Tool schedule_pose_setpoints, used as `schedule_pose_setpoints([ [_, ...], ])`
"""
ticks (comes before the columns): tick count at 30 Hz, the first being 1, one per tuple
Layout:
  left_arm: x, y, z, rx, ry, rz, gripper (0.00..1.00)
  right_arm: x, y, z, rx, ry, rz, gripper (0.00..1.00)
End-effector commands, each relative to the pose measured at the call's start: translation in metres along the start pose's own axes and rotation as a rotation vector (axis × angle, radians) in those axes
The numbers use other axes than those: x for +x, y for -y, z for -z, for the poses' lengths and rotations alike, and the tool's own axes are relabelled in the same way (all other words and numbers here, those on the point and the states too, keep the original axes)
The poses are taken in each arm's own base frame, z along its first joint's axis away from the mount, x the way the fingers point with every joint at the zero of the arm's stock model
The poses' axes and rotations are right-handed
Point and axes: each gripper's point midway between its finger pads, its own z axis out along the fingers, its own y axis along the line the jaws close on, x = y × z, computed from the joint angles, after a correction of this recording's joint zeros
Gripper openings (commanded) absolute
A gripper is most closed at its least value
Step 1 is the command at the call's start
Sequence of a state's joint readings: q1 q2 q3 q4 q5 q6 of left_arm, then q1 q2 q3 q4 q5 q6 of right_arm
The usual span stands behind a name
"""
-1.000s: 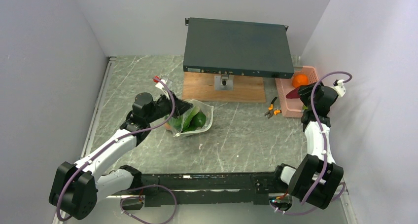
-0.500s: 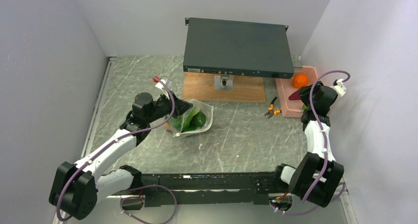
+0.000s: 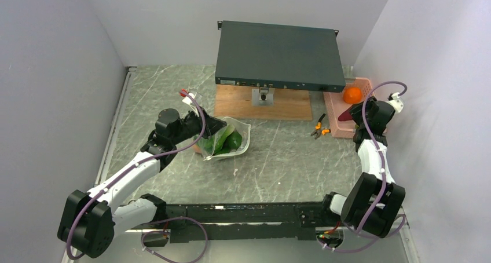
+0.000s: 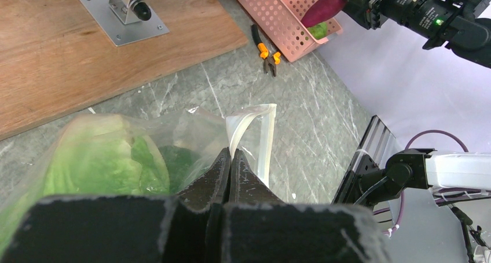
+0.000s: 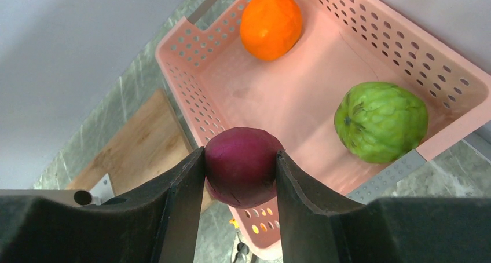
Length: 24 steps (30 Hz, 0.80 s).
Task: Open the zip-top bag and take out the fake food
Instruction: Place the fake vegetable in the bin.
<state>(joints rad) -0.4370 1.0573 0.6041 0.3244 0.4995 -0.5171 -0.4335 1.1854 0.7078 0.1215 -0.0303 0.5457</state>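
The clear zip-top bag (image 3: 230,139) lies left of the table's middle, its mouth strip (image 4: 250,121) raised. My left gripper (image 3: 222,125) (image 4: 230,153) is shut on the bag's top edge. Inside show leafy lettuce (image 4: 95,159) and a dark green piece (image 4: 175,161). My right gripper (image 3: 350,112) (image 5: 240,157) is shut on a dark purple piece (image 5: 242,167), held above the near left wall of the pink basket (image 5: 191,95). An orange ball (image 5: 271,17) and a round green piece (image 5: 380,121) lie in the basket.
Orange-handled pliers (image 3: 319,127) lie on the table just left of the basket (image 3: 332,104). A dark flat box (image 3: 277,54) stands on a mount over a wooden board (image 3: 231,105) at the back. The right wall runs close behind the basket.
My right arm has shifted slightly, carrying the purple piece a little nearer over the basket's left side. The left arm and the bag have not moved.
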Motion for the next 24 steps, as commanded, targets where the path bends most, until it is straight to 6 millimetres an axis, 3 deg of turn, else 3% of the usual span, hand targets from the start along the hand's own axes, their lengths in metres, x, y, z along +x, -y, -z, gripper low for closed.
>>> schedule_pose_setpoints([
  [1,-0.013,0.007,0.001,0.028,0.036,-0.035,0.0,-0.005,-0.004,-0.007,-0.021,-0.01,0.032,0.25],
  [11,-0.013,0.006,0.002,0.022,0.037,-0.036,0.0,0.005,-0.01,-0.015,-0.066,-0.063,0.077,0.52],
  [16,-0.013,0.006,0.002,0.021,0.036,-0.035,0.0,0.009,-0.016,-0.017,-0.105,-0.097,0.114,0.83],
  [17,-0.013,0.006,0.002,0.022,0.036,-0.036,0.0,0.009,-0.015,-0.018,-0.104,-0.102,0.118,0.96],
  [24,-0.012,0.006,0.002,0.022,0.036,-0.033,0.0,0.005,-0.018,-0.016,-0.121,-0.101,0.173,1.0],
])
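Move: Below the right hand, which already holds the purple vegetable, lies the pink bin: its middle is roughly 2 cm ahead, 2 cm right and 12 cm down. In the bin, the orange lies about 10 cm ahead of the hand and 3 cm right, the green vegetable some 4 cm back and 8 cm right, both about 11 cm down. From the left hand, the bin's middle is some 50 cm right, 8 cm ahead and 14 cm down. Sinking about 3 cm over the bin, the right hand tips down slightly, then spreads its half-open fingers wide and lets go of the purple vegetable between the orange and the green one. While opening, it eases a centimetre or so forward and slightly left, the wrist turning some 10 degrees counter-clockwise. ##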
